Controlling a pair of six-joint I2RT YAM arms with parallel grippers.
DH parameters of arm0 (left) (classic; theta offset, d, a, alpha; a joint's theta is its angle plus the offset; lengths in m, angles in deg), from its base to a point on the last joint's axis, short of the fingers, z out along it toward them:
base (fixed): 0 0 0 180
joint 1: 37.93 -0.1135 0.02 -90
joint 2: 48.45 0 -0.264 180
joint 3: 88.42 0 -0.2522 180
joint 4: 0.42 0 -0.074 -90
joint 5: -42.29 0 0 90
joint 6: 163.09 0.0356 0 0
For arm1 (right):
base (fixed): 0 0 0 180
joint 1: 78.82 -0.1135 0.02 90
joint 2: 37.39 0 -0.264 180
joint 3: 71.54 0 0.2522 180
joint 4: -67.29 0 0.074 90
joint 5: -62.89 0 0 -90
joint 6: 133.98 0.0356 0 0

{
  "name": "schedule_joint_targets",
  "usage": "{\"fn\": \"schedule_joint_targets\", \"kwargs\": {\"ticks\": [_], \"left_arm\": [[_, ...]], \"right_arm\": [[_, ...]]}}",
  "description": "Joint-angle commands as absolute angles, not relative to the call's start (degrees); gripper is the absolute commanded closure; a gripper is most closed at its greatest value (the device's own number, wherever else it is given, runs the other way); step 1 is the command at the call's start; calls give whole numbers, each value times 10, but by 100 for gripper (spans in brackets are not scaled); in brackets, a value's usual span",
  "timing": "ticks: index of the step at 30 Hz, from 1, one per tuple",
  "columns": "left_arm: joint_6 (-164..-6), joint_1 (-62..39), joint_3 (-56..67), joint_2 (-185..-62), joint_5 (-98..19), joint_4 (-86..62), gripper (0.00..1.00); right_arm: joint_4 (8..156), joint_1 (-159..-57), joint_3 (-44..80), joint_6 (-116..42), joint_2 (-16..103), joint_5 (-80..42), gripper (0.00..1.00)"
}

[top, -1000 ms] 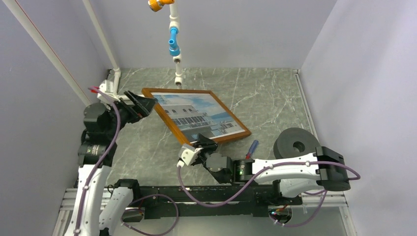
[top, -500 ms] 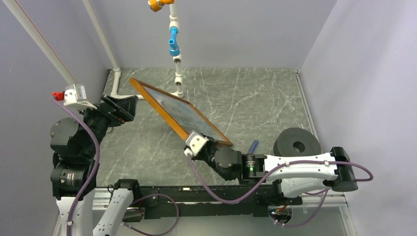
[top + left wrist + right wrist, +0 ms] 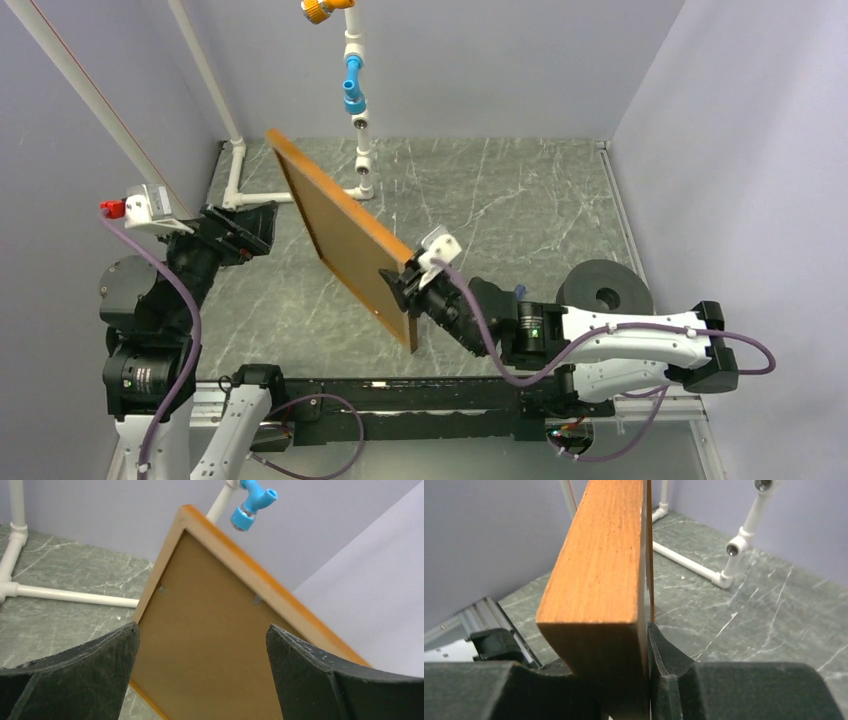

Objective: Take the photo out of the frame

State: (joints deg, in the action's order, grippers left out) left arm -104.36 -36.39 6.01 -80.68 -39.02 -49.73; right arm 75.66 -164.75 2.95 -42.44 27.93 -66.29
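My right gripper [image 3: 405, 285] is shut on the right-hand edge of the reddish-brown wooden frame [image 3: 340, 235] and holds it up off the table, tilted on edge. Its plain brown backing board [image 3: 215, 650] faces my left gripper [image 3: 255, 225], which stands wide open a short way to the left of it, touching nothing. Seen from the left wrist, the board fills the gap between the open left gripper [image 3: 201, 630], with two small clips near the frame's rim [image 3: 260, 577]. The right wrist view shows the frame's edge [image 3: 599, 565] clamped in the right gripper [image 3: 614, 655]. The photo is hidden on the far side.
A white pipe structure [image 3: 300, 190] stands on the marble table [image 3: 520, 190] behind the frame, with a blue fitting [image 3: 353, 85] hanging above it. A dark grey foam ring [image 3: 600, 288] sits at the right near the right arm. Grey walls close in all sides.
The right gripper lifted the frame off the table and turned it over, so the brown back now shows instead of the picture. The left arm drew back to the left, still open.
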Motion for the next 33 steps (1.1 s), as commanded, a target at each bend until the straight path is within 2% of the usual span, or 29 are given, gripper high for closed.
{"fn": "schedule_joint_targets", "kwargs": {"ticks": [1, 3, 6, 20, 33], "left_arm": [[-1063, -364, 80, -800, -388, -463, 1], [-1066, -365, 81, -804, -380, -462, 1], [-1070, -364, 88, -808, -374, -456, 1], [-1084, -365, 126, -814, -338, -435, 1], [-1085, -365, 165, -817, -312, -433, 0]], "right_arm": [[792, -1576, 48, -228, 239, -637, 100], [888, -1502, 76, -146, 248, -587, 100], [932, -1448, 66, -120, 243, -572, 100], [927, -1256, -133, -67, 99, -482, 100], [843, -1078, -296, -4, 91, -366, 100]]}}
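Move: The right gripper holds the picture frame, which stands on its short side, by the near upright edge just under the top corner; the frame's middle is about 9 cm ahead, 10 cm left and 12 cm below. The clear patch of table it tips over lies roughly 24 cm ahead, 4 cm right and 32 cm down. The screwdriver is some 10 cm ahead, 23 cm right and 33 cm down. From the empty left hand that patch is about 28 cm ahead, 25 cm right and 42 cm down. Keep the right gripper pinched on the frame's edge and swing its top over: go briskly forward first, drifting right, then mostly right and down with a little more forward, some 17 cm right and 13 cm lower in all. Turn the wrist about 55 degrees, tipping the fingers down, raising its left side and turning clockwise. Sink the open left hand about 5 cm, touching nothing. ##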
